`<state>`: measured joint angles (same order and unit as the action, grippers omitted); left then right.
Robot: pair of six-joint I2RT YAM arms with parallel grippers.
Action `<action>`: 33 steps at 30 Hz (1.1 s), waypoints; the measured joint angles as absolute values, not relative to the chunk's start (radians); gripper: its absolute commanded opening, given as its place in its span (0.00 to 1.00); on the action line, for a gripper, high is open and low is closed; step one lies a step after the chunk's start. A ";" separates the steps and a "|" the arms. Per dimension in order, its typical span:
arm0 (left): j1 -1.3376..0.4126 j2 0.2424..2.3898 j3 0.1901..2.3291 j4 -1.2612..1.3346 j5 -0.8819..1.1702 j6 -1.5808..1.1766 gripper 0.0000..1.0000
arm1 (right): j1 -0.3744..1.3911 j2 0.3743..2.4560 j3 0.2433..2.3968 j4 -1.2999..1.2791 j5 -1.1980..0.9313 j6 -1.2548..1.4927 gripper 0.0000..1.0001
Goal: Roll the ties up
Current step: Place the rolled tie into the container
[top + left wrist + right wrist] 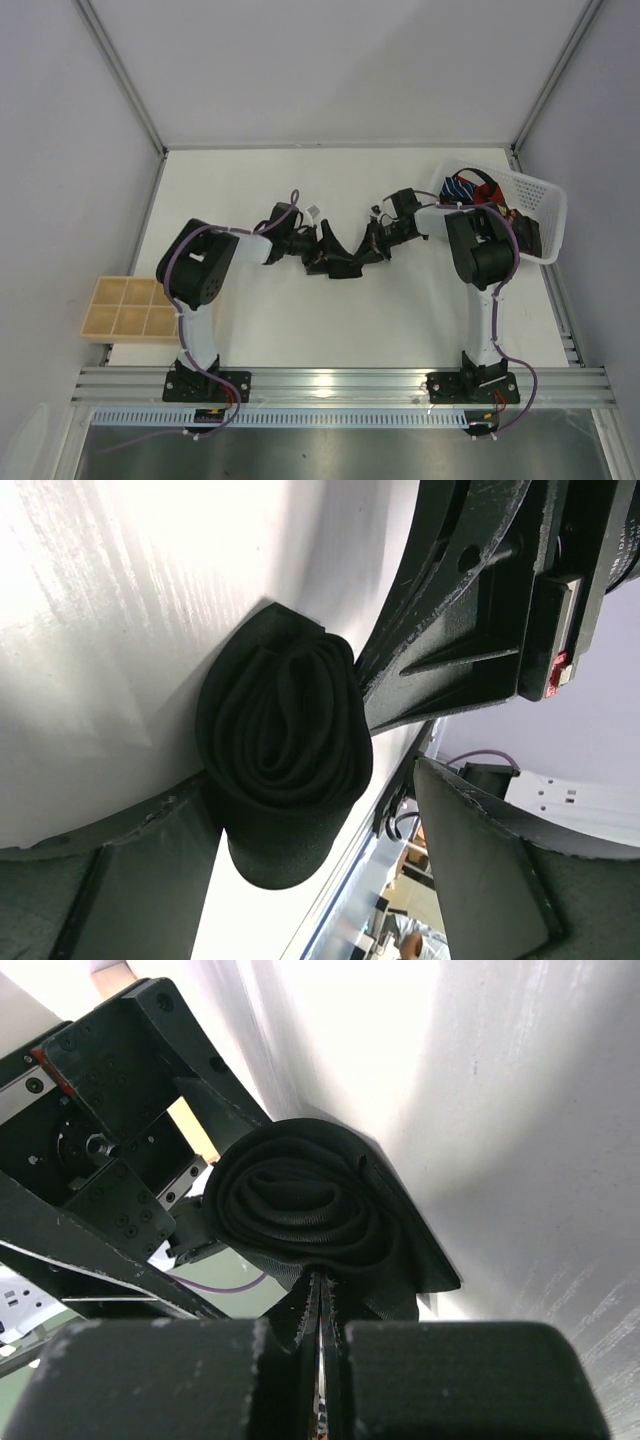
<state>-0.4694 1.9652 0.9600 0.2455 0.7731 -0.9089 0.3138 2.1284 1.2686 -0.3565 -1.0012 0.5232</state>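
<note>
A black tie (340, 263) lies wound into a roll on the white table between both grippers. In the left wrist view the roll (285, 740) rests against one finger (110, 870) of my left gripper (320, 880), which is open with a wide gap to the other finger (500, 860). My right gripper (322, 1295) is shut, pinching the outer fabric at the roll's (300, 1210) edge. From above, the left gripper (318, 250) and right gripper (372, 248) face each other across the roll. More ties, blue-white striped (462, 186) and red (487, 190), lie in the basket.
A white lattice basket (540, 205) stands at the right edge behind the right arm. A tan compartment tray (128, 308) sits at the table's left edge. Grey walls enclose the table on three sides.
</note>
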 measured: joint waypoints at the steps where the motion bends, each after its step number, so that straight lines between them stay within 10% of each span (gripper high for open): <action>1: -0.472 1.965 0.960 0.246 0.765 -0.910 0.81 | 0.314 2.130 1.269 -0.356 -1.004 0.524 0.00; 21: -0.493 1.991 0.996 0.217 0.665 -0.912 0.51 | 0.315 2.141 1.285 -0.363 -1.004 0.523 0.00; 33: -0.492 2.010 1.025 0.183 0.661 -0.892 0.00 | 0.316 2.144 1.291 -0.371 -0.999 0.522 0.00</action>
<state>-0.4919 2.0102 1.0252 0.1833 0.6613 -0.8925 0.3157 2.1441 1.2907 -0.3706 -0.9985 0.5224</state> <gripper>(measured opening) 0.380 0.009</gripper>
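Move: The rolled black tie sits just off the open left fingertips, about 3 cm to the left hand's right, 1 cm ahead and 2 cm lower. The closed right gripper meets the roll from the other side; from that hand the roll is roughly 4 cm to the left, level in reach and 1 cm lower. The compartment tray waits some 45 cm to the left hand's left and 12 cm farther back. Ease the left gripper down and forward, about 2 cm each way, so its fingers straddle the rolled tie, and close them steadily from wide open to under half until they pinch the roll from both sides. Keep the shut right fingertips in place against the roll's other side. ##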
